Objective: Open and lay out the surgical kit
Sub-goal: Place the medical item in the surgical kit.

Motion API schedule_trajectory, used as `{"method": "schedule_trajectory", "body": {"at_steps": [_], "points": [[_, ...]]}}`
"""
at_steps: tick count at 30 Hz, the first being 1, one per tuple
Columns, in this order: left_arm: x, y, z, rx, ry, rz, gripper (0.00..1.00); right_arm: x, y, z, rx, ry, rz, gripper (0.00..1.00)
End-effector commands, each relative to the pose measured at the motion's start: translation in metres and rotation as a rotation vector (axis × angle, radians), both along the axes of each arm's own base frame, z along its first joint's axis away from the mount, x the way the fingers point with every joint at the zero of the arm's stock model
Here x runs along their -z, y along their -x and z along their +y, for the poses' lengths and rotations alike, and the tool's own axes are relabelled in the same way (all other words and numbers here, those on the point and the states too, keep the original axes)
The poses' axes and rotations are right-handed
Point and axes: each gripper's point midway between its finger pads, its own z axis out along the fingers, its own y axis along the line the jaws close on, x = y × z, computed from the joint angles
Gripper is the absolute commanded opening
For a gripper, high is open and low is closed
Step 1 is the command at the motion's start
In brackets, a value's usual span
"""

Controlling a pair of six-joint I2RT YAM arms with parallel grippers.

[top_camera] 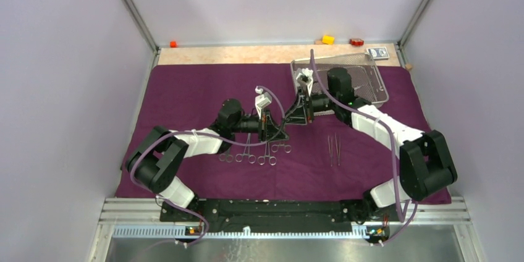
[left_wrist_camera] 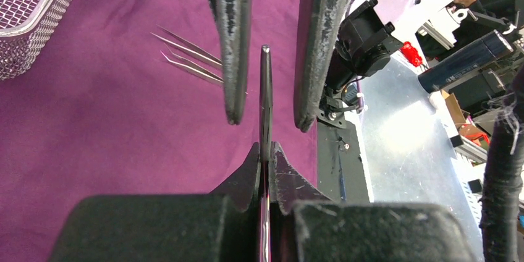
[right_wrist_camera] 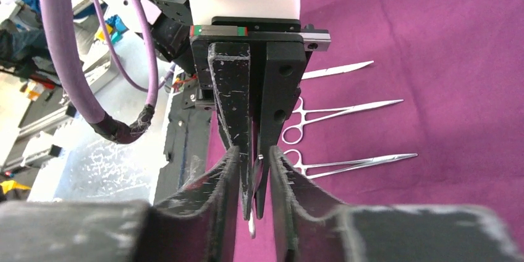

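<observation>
The dark purple cloth wrap [top_camera: 185, 95] lies spread flat. The wire-mesh steel tray [top_camera: 371, 58] stands on its back right corner. Several ring-handled clamps [top_camera: 253, 154] lie in a row near the middle, and tweezers [top_camera: 334, 147] lie to their right. My left gripper [left_wrist_camera: 266, 151] is shut on a slim steel instrument [left_wrist_camera: 266, 95] seen edge-on. My right gripper [right_wrist_camera: 254, 151] faces it, open. Its fingers [left_wrist_camera: 225, 39] straddle the instrument's tip with a gap on each side. In the right wrist view clamps [right_wrist_camera: 346, 110] rest on the cloth beyond.
A yellow block [top_camera: 327, 39], a red block [top_camera: 356, 42] and a blue-white card packet [top_camera: 378, 53] sit behind the tray, and an orange block [top_camera: 173, 44] is at the back left. Enclosure walls stand on both sides. The arms' base rail [top_camera: 259, 209] runs along the near edge.
</observation>
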Motion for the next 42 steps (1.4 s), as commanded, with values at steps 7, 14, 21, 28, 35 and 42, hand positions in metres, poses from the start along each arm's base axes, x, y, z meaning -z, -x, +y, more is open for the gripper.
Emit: {"method": "schedule_trajectory", "body": {"at_steps": [7, 14, 21, 28, 35, 42], "points": [[-0.016, -0.008, 0.005, -0.028, 0.029, -0.099, 0.05, -0.014, -0.011, 0.008, -0.003, 0.011, -0.086, 0.0], [-0.037, -0.048, 0.042, -0.161, 0.026, -0.214, 0.3, -0.018, -0.042, 0.014, 0.107, 0.023, -0.114, 0.0], [-0.039, -0.104, 0.131, -0.375, -0.263, -0.303, 0.72, -0.014, -0.073, 0.047, 0.179, -0.008, -0.028, 0.0], [-0.093, -0.132, 0.236, -0.723, -0.299, -0.324, 0.84, 0.009, -0.075, 0.117, 0.106, -0.019, 0.126, 0.0], [-0.132, -0.157, 0.296, -0.997, -0.247, -0.238, 0.9, 0.057, -0.063, 0.191, 0.001, 0.013, 0.388, 0.0], [-0.141, -0.168, 0.303, -1.015, -0.191, -0.164, 0.92, 0.074, -0.046, 0.238, -0.114, 0.028, 0.462, 0.0]]}}
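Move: The medical item is in the left hand's shut fingers, its middle practically at that hand point. The right hand, part open, straddles its upper end, with the item's middle some 3 cm back and 4 cm below. On the cloth about 20 cm beneath the right hand, and 4 cm ahead of it, the near clamp lies 7 cm left, the middle clamp 14 cm left and the scissors 21 cm left. Right fingers shut on the medical item; left opens, retreats left-forward; right carries it about 20 cm left and down. ##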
